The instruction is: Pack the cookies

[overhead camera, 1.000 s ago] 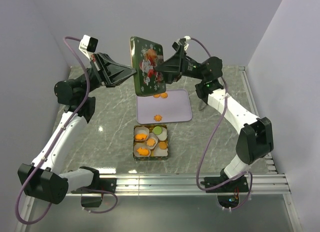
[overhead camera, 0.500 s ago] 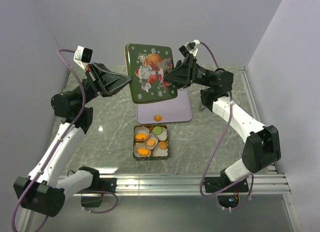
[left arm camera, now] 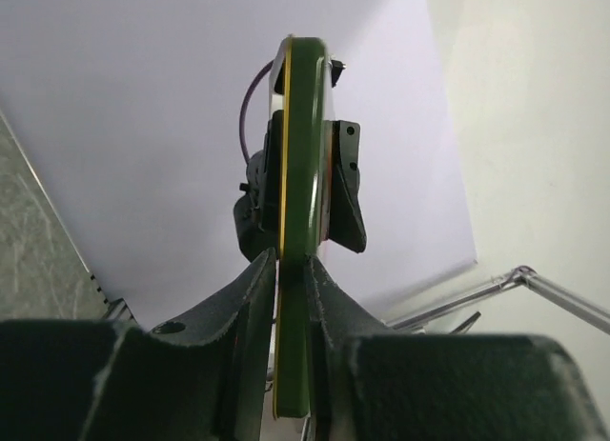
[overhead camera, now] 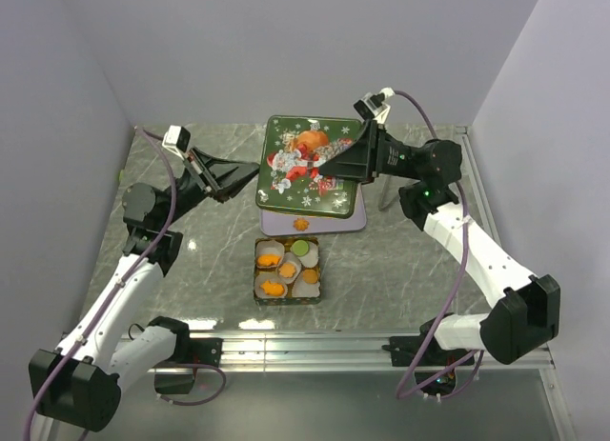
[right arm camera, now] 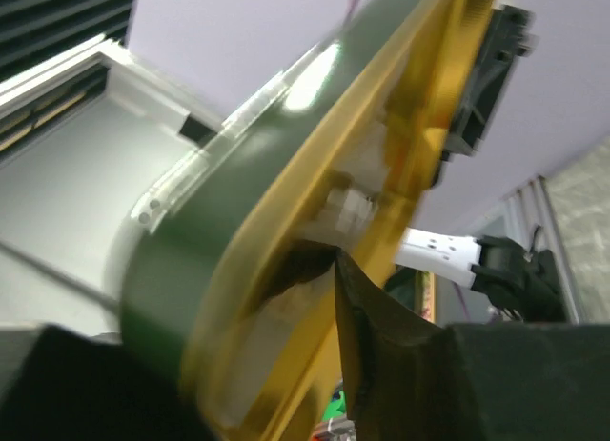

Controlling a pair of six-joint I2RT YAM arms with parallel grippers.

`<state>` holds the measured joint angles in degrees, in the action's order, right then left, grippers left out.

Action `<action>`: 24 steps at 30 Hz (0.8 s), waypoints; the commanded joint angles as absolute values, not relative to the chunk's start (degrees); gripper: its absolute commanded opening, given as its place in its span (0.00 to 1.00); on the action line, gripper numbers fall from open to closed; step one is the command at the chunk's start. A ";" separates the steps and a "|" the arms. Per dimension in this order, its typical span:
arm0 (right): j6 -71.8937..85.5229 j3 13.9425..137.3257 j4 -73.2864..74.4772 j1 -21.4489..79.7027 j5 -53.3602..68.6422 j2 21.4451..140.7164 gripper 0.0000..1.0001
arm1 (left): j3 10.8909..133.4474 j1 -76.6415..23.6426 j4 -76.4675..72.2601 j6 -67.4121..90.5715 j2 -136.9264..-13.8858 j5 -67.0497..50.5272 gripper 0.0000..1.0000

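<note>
A green tin lid point(overhead camera: 310, 165) with a Santa picture hangs tilted above the lilac tray point(overhead camera: 355, 222). My right gripper point(overhead camera: 335, 165) is closing on its right rim, and in the right wrist view the gold underside of the lid point(right arm camera: 238, 231) fills the blurred frame around that gripper point(right arm camera: 315, 265). My left gripper point(overhead camera: 255, 170) stands at the lid's left edge. In its wrist view the lid point(left arm camera: 303, 174) is edge-on between the left gripper's point(left arm camera: 291, 255) fingers, with slim gaps. Three orange cookies lie on the tray, two hidden by the lid. More cookies point(overhead camera: 269, 260) sit in the open tin point(overhead camera: 320, 270).
White paper cups point(overhead camera: 307, 287) line the open tin, which stands in front of the tray; a green cookie point(overhead camera: 300, 247) is in its back row. A metal rail point(overhead camera: 381, 346) runs along the near edge. Walls close in on the left, back and right.
The lid has swung from upright to nearly flat and moved right and lower. My right gripper is closing on its rim. My left arm has dropped and its fingers have loosened.
</note>
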<state>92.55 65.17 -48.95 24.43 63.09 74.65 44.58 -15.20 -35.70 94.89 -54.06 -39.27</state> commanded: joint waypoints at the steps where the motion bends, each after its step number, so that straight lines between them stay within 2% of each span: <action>1: 83.95 64.69 -38.86 24.61 62.23 72.69 0.39 | 43.68 -15.29 -32.87 90.97 -52.30 -37.79 0.24; 6: 75.44 64.86 -25.86 24.35 61.35 73.65 0.26 | 43.24 -15.21 -28.14 87.72 -50.81 -36.57 0.27; 8: 72.00 65.56 -18.39 24.00 60.91 74.18 0.24 | 43.07 -15.29 -26.81 86.14 -50.45 -35.86 0.33; 11: 66.73 65.30 -12.68 22.77 60.21 74.53 0.22 | 44.90 -15.29 -19.10 80.28 -49.57 -34.38 0.49; 12: 65.84 64.78 -11.61 21.81 60.12 74.36 0.21 | 45.52 -15.29 -16.29 78.16 -49.05 -33.76 0.57; 15: 63.55 62.85 -8.44 20.22 59.85 74.09 0.19 | 47.11 -15.21 -4.16 70.77 -47.64 -29.63 0.71; 18: 63.20 60.74 -8.17 18.46 60.20 73.92 0.17 | 45.53 -15.03 2.00 66.98 -46.50 -27.26 0.77; 24: 61.61 59.59 -6.77 17.84 60.29 75.32 0.16 | 38.68 -14.77 2.10 66.27 -45.44 -26.02 0.77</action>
<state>63.86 59.18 -6.50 17.96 59.57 75.57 40.75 -15.03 -0.69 69.69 -46.11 -28.21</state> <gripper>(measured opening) 0.188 0.766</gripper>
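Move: The lid hangs high with its printed face up. Its middle is about 4 cm left of the right hand and about 10 cm right of the left hand, level with both and neither ahead nor back. The cookie box stands some 42 cm below the right hand, about 7 cm left and 3 cm ahead. From that hand, the tray lies 45 cm down, about 25 cm ahead, straight in line. The lid passes wholly to the right hand, which closes on its right side while lowering it about 14 cm towards the table and 7 cm forward, fingertips dipping some 20 degrees and swinging a little clockwise. The left hand at its left edge sinks about 12 cm, then spreads its fingers wide and comes free, easing slightly left and forward as it rolls. ##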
